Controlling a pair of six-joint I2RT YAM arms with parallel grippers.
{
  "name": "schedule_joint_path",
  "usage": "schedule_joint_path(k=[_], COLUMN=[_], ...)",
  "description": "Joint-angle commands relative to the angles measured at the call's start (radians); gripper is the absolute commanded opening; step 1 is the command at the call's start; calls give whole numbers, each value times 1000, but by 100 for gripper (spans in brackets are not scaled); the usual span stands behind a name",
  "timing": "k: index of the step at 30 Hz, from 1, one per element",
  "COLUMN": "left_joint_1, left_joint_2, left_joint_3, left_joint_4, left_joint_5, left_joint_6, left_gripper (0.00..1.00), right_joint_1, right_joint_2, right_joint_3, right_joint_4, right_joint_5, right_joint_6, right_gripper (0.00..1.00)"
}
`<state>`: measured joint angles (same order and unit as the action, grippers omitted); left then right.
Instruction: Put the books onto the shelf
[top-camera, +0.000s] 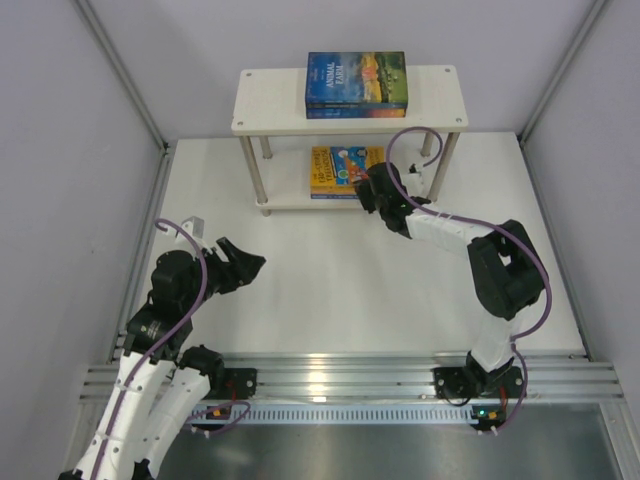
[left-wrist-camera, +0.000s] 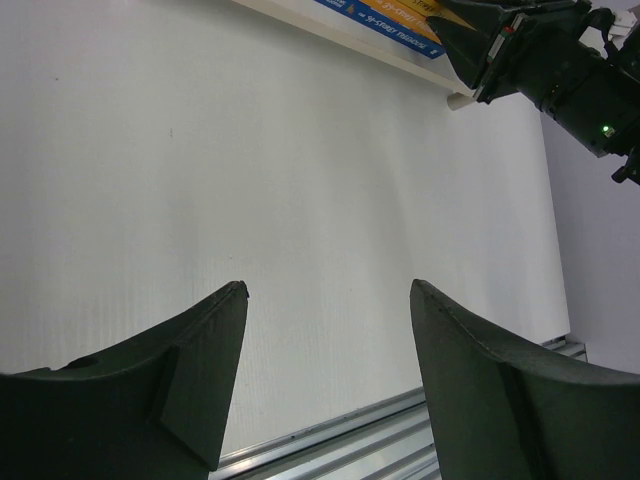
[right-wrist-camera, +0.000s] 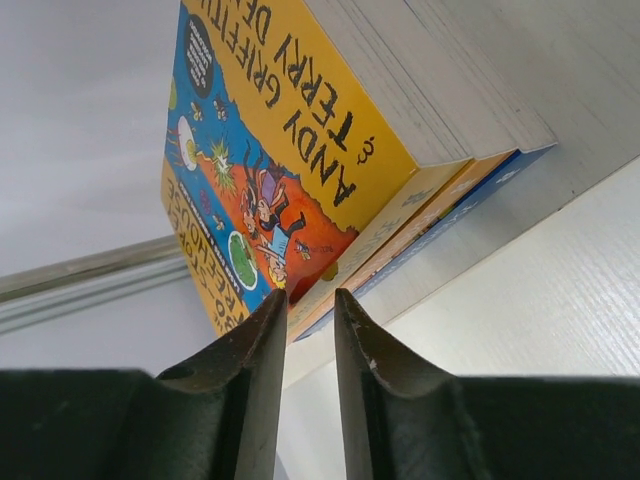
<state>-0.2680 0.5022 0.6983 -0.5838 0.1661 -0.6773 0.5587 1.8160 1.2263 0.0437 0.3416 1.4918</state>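
The shelf (top-camera: 270, 100) stands at the back of the table. A stack of blue-covered books (top-camera: 356, 84) lies on its top board. More books (top-camera: 335, 168), the uppermost with a yellow and orange cover, lie stacked on the lower board. My right gripper (top-camera: 362, 190) is at the right front corner of that lower stack. In the right wrist view its fingertips (right-wrist-camera: 310, 293) stand a narrow gap apart just short of the stack's corner (right-wrist-camera: 290, 150), with nothing between them. My left gripper (top-camera: 252, 262) hovers over the bare table at the near left, open wide and empty (left-wrist-camera: 328, 288).
The shelf's metal legs (top-camera: 257, 175) stand on the white table (top-camera: 330, 290). Grey walls close in both sides, and an aluminium rail (top-camera: 340, 370) runs along the near edge. The right arm (top-camera: 500, 270) reaches across the right half of the table.
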Motion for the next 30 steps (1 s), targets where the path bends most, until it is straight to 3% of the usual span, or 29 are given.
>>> schedule_joint_path(k=[1, 5, 10, 13, 14, 17, 19, 23, 30], left_joint_1=[3, 4, 3, 3, 3, 3, 3, 3, 3], left_joint_2=[9, 22, 32, 53, 70, 85, 82, 88, 104], left_joint_3=[18, 36, 70, 130, 153, 231, 247, 250, 203], left_joint_4=[44, 55, 36, 21, -5, -22, -4, 47, 54], left_joint_5=[-13, 1, -19, -25, -20, 4, 59, 287, 441], left_joint_6=[7, -1, 8, 48, 62, 102, 133, 243, 265], left_gripper=[71, 71, 72, 75, 83, 93, 99, 99, 99], right_joint_1=[-2, 15, 47, 113, 136, 226, 259, 335, 391], right_joint_2=[-58, -136, -251, -348, -406, -536, -599, -810, -1135], right_joint_3=[36, 36, -100, -169, -178, -208, -263, -381, -499], right_joint_4=[54, 6, 44, 27, 0, -158, -230, -280, -531], right_joint_5=[-15, -13, -51, -84, -82, -41, -71, -52, 51], right_joint_6=[-77, -114, -125, -238, -281, -431, -496, -596, -646], right_gripper=[27, 34, 38, 50, 57, 72, 99, 100, 100])
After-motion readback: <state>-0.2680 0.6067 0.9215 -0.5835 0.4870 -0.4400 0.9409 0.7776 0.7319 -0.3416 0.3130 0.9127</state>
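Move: The right hand is at the near right corner of the book stack on the lower shelf. The stack's middle is about 6 cm ahead and 4 cm left of the hand, some 2 cm lower. The right front post is roughly 17 cm to the hand's right, level ahead; the upper book stack is about 6 cm ahead, 4 cm left and 23 cm above. From the left hand, the lower stack lies some 31 cm ahead, 22 cm right and 10 cm below. The right fingertips come free of the near edge of the book stack on the lower shelf: the hand lifts first, then pulls back fast, about 27 cm towards the base and 8 cm up, turning counter-clockwise, tipping its fingers up and opening wide. The empty left hand rises some 8 cm, opens fully, then swings clockwise and a little right. ##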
